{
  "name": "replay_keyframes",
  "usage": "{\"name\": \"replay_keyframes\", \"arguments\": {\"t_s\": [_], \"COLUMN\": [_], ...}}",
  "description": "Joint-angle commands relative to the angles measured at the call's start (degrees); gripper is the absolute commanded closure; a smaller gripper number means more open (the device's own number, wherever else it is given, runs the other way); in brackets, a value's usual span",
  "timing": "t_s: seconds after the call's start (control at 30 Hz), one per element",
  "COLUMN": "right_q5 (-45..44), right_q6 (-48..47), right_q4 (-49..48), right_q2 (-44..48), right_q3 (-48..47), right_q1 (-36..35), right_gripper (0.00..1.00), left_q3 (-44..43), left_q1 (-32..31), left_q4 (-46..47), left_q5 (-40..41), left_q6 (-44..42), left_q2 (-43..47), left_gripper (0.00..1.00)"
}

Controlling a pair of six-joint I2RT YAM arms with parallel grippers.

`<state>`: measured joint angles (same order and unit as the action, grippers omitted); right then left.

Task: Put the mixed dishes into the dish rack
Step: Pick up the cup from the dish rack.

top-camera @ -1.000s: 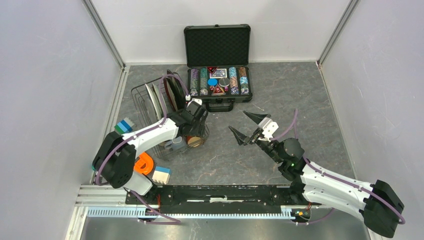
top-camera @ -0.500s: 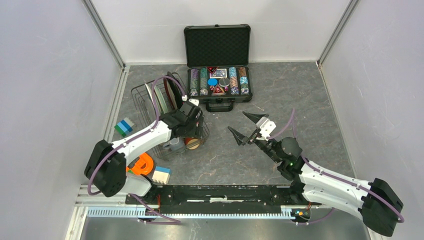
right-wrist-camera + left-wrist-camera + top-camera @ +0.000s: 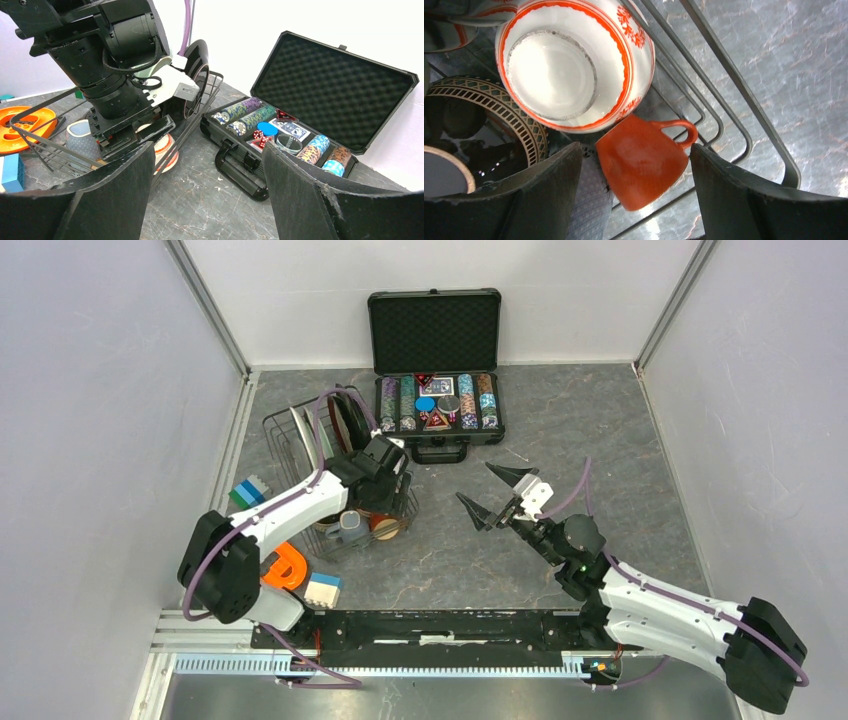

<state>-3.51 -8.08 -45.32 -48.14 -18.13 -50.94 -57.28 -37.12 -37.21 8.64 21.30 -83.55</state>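
Note:
The black wire dish rack stands at the left, with several plates upright at its far end. My left gripper hangs open over the rack's near right corner. In the left wrist view an orange cup lies on its side on the rack wires between the spread fingers, with gaps on both sides. Beside the cup a white bowl with red pattern lies bottom up, next to a lattice-rimmed plate. A pale grey-blue cup stands in the rack. My right gripper is open over bare table, empty.
An open black case of poker chips lies at the back centre, its handle toward my right gripper. An orange ring toy, a white-and-blue block and a blue-green block sit near the rack's left and near sides.
My left gripper has shifted slightly toward the far side over the rack and its elbow has swung. The right arm has not moved.

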Motion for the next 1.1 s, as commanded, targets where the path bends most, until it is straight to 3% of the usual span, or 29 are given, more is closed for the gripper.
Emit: {"name": "replay_keyframes", "arguments": {"t_s": [0.0, 0.3, 0.53, 0.9, 1.07], "right_q5": [-0.1, 0.3, 0.3, -0.5, -0.7], "right_q6": [-0.6, -0.5, -0.6, -1.2, -1.2], "right_q4": [-1.4, -1.4, -1.4, -0.7, -0.9], "right_q2": [1.3, 1.2, 1.5, 2.3, 2.1], "right_q3": [-1.0, -1.1, -1.1, -0.9, -0.9], "right_q1": [0.2, 0.3, 0.3, 0.4, 0.5], "right_gripper": [0.18, 0.17, 0.17, 0.17, 0.17], "left_q3": [-4.7, -7.7, -7.6, -8.0, -7.4], "left_q1": [-1.4, -1.4, -1.4, -2.9, -3.6], "left_q4": [-12.9, -19.2, -18.3, -16.4, -16.4], "left_q5": [-5.0, -4.0, -2.9, 0.3, 1.4], "left_q6": [-7.5, -14.7, -16.8, -15.9, -14.8], "left_q2": [0.3, 2.3, -2.4, -8.5, -9.1], "left_gripper": [0.16, 0.14, 0.23, 0.5, 0.7]}}
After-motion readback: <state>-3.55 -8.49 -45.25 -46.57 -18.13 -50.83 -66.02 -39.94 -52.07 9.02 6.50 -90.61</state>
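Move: Between and just below the left hand's open fingers lies the orange cup, on its side in the rack with its mouth towards the robot, its middle about 4 cm lower, 1 cm back and 1 cm left. The white-and-red bowl sits some 6 cm ahead and 5 cm left of the hand. The grey cup is about 8 cm left and 2 cm back, the dark bowl 12 cm left and 1 cm ahead. From the idle right hand the orange cup is roughly 15 cm left, 2 cm ahead and 22 cm below. Backing off towards the robot, the left hand first lifts nearly 3 cm and shifts about 2 cm left, then sinks the same 3 cm over the orange cup's mouth end, easing slightly right. It twists some 15 degrees clockwise, rolls its left side up and steepens its fingers; on the way down they close to about half their gap, pinching the cup's wall at the rim, one finger outside and the other at the mouth. ##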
